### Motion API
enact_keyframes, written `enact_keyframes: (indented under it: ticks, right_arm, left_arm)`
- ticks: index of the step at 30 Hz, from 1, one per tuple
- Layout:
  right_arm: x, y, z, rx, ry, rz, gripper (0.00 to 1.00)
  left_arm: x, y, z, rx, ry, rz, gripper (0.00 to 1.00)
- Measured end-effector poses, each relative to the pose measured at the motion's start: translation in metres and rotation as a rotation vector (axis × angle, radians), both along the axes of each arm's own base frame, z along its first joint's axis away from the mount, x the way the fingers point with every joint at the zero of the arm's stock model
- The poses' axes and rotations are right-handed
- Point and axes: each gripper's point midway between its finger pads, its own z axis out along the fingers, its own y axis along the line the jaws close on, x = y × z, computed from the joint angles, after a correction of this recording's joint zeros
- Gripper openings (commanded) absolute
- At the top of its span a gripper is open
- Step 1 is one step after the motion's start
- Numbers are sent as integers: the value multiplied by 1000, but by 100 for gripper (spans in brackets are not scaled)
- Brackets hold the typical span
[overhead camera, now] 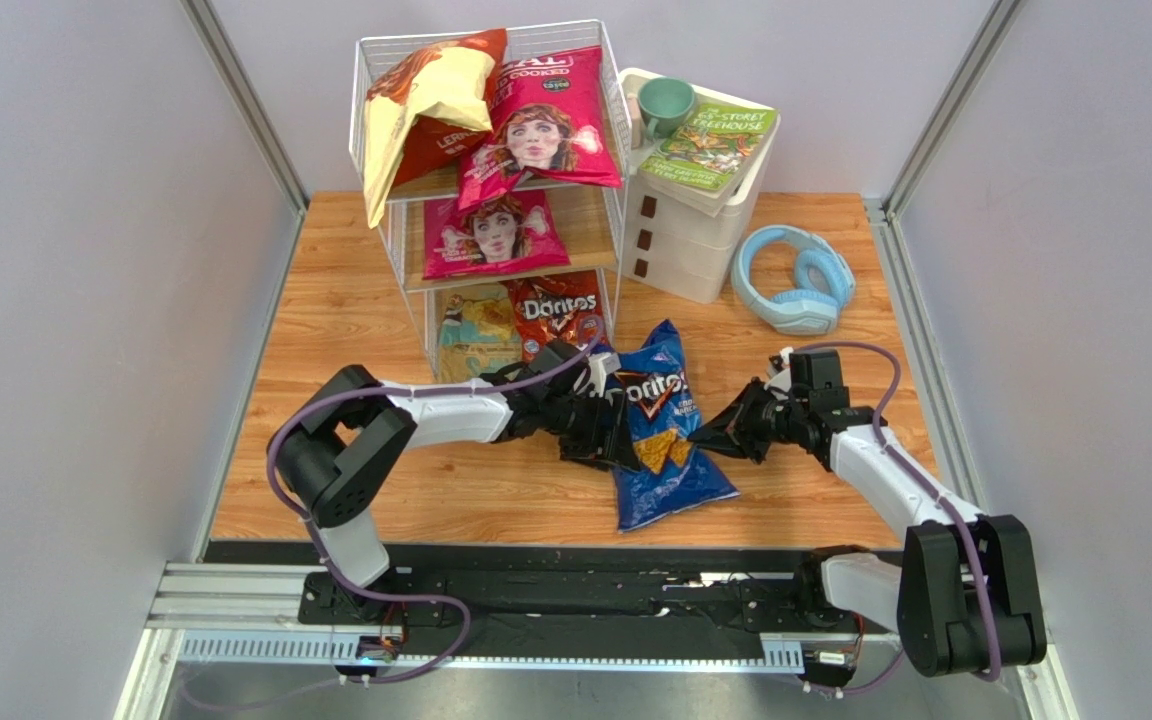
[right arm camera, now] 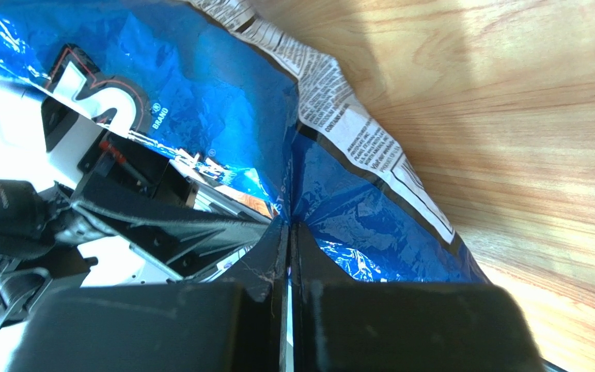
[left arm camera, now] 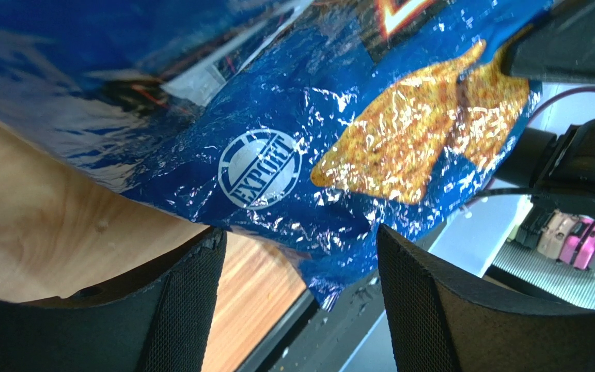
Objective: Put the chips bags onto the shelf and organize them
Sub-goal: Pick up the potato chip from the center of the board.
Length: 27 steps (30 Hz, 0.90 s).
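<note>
The blue Doritos bag (overhead camera: 657, 428) lies on the wooden table in front of the shelf (overhead camera: 591, 225). My right gripper (overhead camera: 710, 435) is shut on the bag's right edge, and the foil (right arm camera: 200, 101) is pinched between its fingertips (right arm camera: 289, 225). My left gripper (overhead camera: 605, 428) stands open at the bag's left side. The bag's lower edge (left arm camera: 316, 139) hangs just past its fingertips (left arm camera: 300, 240). On the shelf's top tier sit an orange-and-cream bag (overhead camera: 425, 113) and a magenta bag (overhead camera: 552, 128). Another magenta bag (overhead camera: 495, 236) is on the middle tier. Red Doritos (overhead camera: 557, 311) and a tan-and-teal bag (overhead camera: 477, 333) are on the bottom.
A white drawer unit (overhead camera: 695, 225) stands right of the shelf with a green book (overhead camera: 710, 146) and a green mug (overhead camera: 668, 105) on top. Blue headphones (overhead camera: 793, 278) lie at the back right. Grey walls close in both sides of the table.
</note>
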Motion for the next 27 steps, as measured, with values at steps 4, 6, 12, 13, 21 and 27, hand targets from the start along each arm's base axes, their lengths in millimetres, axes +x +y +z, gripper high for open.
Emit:
enact_keyframes:
  ticks: [4,6,12,13,21,27]
  right_arm:
    - [-2,0,1,3,-12,1,0]
    - [-3,0,0,6,-11,1,0]
    - [-9,-1,-4,6,-1,3,0]
    - [-10,-1,-5,6,1,3,0]
    - [-16,0,-10,18,22,13,0]
    - [-17,2,-8,27,18,19,0]
  left_arm:
    - [4,-4,-7,-8,1,10,75]
    - [4,-6,-10,-19,6,20,73]
    - [8,-9,-10,-65,1,61,72]
    - [8,-10,-10,-71,-2,64,72]
    - [9,-12,-21,-78,16,77,28]
    - [8,-16,-18,-86,16,62,0]
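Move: The blue Doritos bag's middle lies about 5 cm right of the left hand, 4 cm ahead and 2 cm below, its left edge close under the open fingers. The right hand already pinches the bag, whose middle is roughly 3 cm left, 2 cm ahead and 3 cm below. The red Doritos bag on the bottom shelf is some 18 cm ahead and 9 cm left of the left hand; the tan chips bag is 15 cm ahead and 19 cm left of that hand. Left hand sinks 2 cm and shuts on the blue bag's left edge; the still-pinching right draws back 1.5 cm. ##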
